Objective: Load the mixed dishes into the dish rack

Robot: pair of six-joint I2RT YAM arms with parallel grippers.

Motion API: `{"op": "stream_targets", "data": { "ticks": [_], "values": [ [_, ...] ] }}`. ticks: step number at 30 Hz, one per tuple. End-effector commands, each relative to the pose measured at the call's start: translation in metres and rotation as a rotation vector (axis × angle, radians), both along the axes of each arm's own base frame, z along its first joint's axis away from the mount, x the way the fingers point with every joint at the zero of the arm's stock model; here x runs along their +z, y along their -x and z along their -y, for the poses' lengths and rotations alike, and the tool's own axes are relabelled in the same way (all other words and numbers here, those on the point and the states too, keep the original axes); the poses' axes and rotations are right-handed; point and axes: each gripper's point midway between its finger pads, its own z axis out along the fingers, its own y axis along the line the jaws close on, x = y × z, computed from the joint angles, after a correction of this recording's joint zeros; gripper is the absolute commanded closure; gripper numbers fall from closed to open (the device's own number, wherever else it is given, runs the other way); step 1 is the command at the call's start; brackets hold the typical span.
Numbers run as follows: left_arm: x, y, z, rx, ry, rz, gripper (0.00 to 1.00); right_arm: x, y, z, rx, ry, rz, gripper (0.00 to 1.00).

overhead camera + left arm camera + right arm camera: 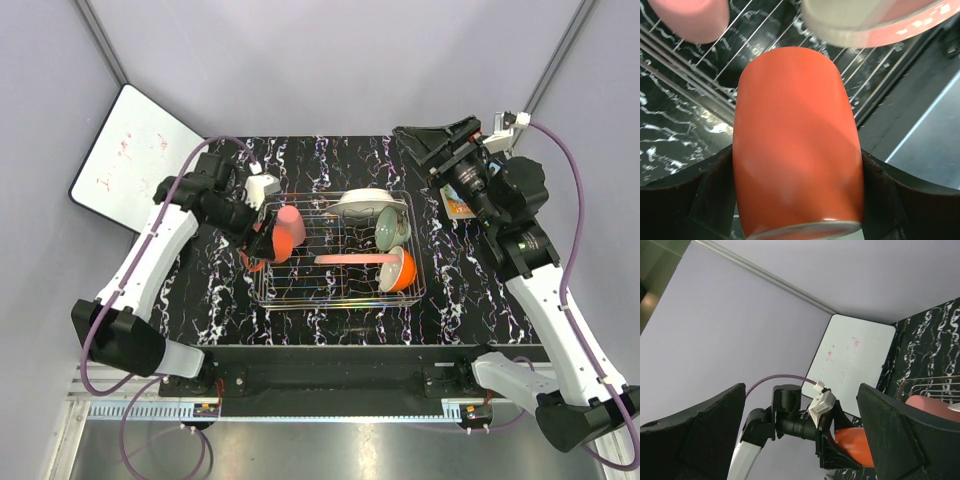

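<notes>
My left gripper (260,247) is shut on the orange mug (256,263) at the left end of the dish rack (340,292). In the left wrist view the mug (797,145) fills the gap of the gripper (797,202), both pads pressed on its sides, above the rack wires (695,65). In the rack are a pink cup (289,230), a white plate (360,203), a mint-green bowl (392,228), an orange bowl (402,270) and a pink plate (352,259). My right gripper (425,150) is raised at the back right, open and empty (802,435).
A white board (125,155) leans at the back left, off the black marbled table (330,160). A small colourful item (458,205) lies under the right arm. In the right wrist view the left arm (790,422) and the mug (855,445) show between the fingers.
</notes>
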Motion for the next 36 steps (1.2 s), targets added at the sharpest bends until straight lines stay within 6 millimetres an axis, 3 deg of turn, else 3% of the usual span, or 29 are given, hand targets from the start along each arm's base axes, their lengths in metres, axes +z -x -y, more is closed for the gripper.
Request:
{"op": "stream_targets", "data": {
  "ticks": [1,8,22,29,36],
  "values": [
    [0.005,-0.012,0.002,-0.022,-0.081,0.141,1.00,-0.026,-0.007,0.011,-0.078,0.082,-0.050,0.00],
    [-0.025,-0.015,0.027,-0.039,-0.153,0.076,1.00,-0.038,-0.012,0.011,-0.090,0.085,-0.093,0.00],
    [-0.060,-0.026,0.043,-0.052,-0.244,0.066,1.00,-0.042,-0.011,0.014,-0.104,0.090,-0.106,0.00],
    [-0.101,-0.029,0.040,-0.053,-0.324,0.018,1.00,-0.051,-0.016,0.016,-0.124,0.095,-0.128,0.00],
    [-0.113,-0.031,0.033,-0.048,-0.378,0.018,1.00,-0.056,-0.017,0.017,-0.128,0.092,-0.142,0.00]
  ]
}}
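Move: The left hand already holds the orange mug above the rack; the free spot in the rack's front left part lies about 4 cm right, 1 cm ahead and 16 cm below. The pink cup stands roughly 10 cm ahead and 3 cm right of the hand, the edge-on pink plate about 17 cm right and 2 cm ahead, both some 13 cm lower. From the right hand that spot is about 26 cm left, 5 cm back and 42 cm below. Left hand lowers the gripped mug about 12 cm into the rack's front left; empty right hand sinks about 6. ##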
